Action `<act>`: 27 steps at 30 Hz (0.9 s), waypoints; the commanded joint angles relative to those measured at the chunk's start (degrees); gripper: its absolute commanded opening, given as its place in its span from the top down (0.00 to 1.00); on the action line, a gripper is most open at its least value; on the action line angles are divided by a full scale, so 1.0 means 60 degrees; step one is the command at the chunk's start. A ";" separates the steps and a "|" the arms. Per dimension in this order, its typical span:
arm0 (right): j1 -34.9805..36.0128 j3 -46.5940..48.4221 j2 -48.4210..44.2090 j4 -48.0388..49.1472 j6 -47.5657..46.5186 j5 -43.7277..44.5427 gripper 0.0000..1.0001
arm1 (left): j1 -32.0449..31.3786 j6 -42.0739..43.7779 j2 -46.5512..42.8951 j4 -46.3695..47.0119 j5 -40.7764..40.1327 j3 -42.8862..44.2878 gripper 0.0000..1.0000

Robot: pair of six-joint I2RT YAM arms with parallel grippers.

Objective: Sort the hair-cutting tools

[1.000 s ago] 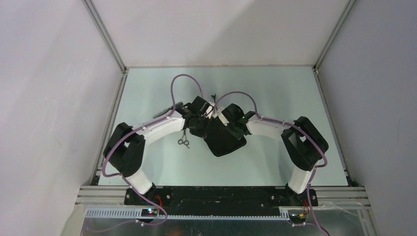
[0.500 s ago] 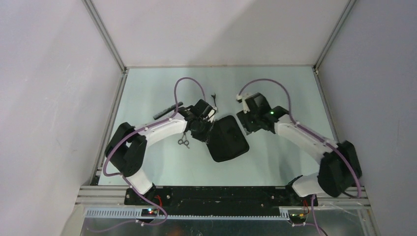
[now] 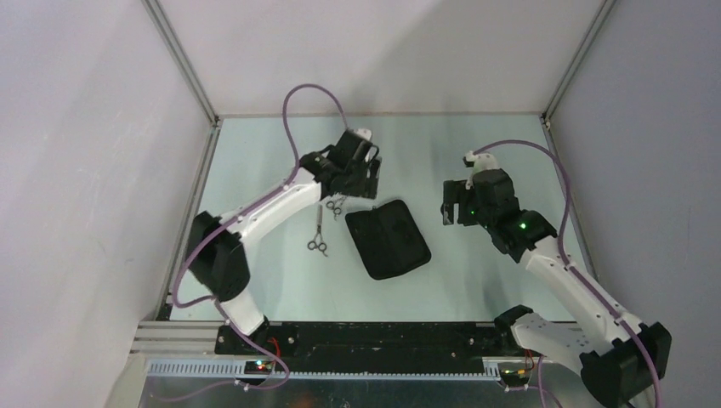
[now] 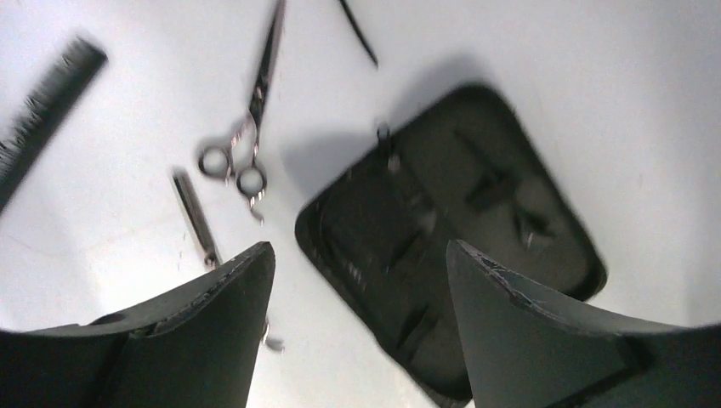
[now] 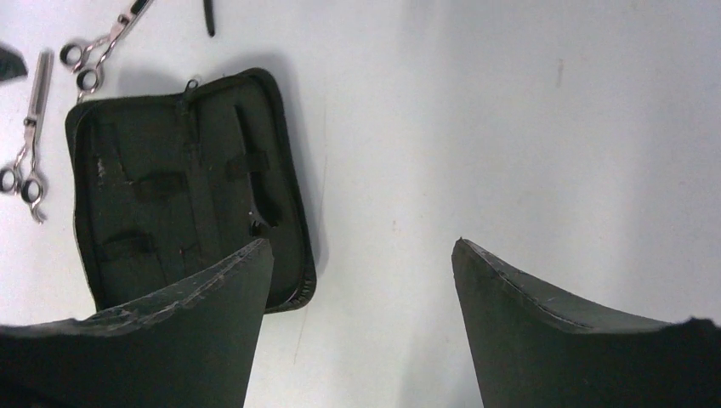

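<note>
An open black pouch (image 3: 388,240) lies flat at mid-table, one of its inner straps holding a slim black tool. One pair of silver scissors (image 3: 319,238) lies left of it, and a second pair (image 3: 334,205) sits at its far left corner. In the left wrist view I see a dark comb (image 4: 47,102), scissors (image 4: 246,127), a thin black clip (image 4: 359,36) and the pouch (image 4: 459,229). My left gripper (image 3: 361,177) hovers open above the pouch's far left corner, holding nothing. My right gripper (image 3: 455,208) is open and empty to the right of the pouch, over bare table.
The pale table (image 3: 476,153) is walled by a metal frame with white panels on three sides. Purple cables loop above both arms. The arm bases sit on a black rail (image 3: 383,336) at the near edge.
Both grippers opened and left the pouch. The left arm rose toward the back, the right arm swung out to the right. The pouch now lies uncovered and spread open.
</note>
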 commanded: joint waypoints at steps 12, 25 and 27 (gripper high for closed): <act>-0.0278 -0.0638 -0.1607 -0.0615 0.1675 0.0921 0.18 | 0.0602 -0.0541 0.5177 -0.0107 -0.0610 0.4904 0.35; -0.0287 -0.0839 -0.2198 -0.1034 0.1916 0.0920 0.19 | 0.0744 -0.0665 0.6725 -0.0007 -0.0354 0.5441 0.46; -0.0283 -0.0850 -0.2271 -0.1083 0.1949 0.0911 0.19 | 0.0740 -0.0640 0.6780 -0.0020 -0.0412 0.5481 0.48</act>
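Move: The black hair clip I'm going for lies about 16 cm ahead of my left hand, 4 cm to its right and some 15 cm below. The nearer scissors lie about 9 cm ahead and 4 cm left, the thinning scissors 1 cm back and 9 cm left, and the open case's middle 3 cm back and 8 cm right, all near table height. From my idle right hand the clip is about 20 cm ahead, 22 cm left and 18 cm below. I swing my left hand forward about 12 cm and a little right, from the case's edge past the nearer scissors, then bring it down some 13 cm onto the near end of the hair clip, narrowing the open fingers to roughly half width on either side of it. Meanwhile my right hand eases about 5 cm back and right, away from the case, turning slightly clockwise and staying open. ##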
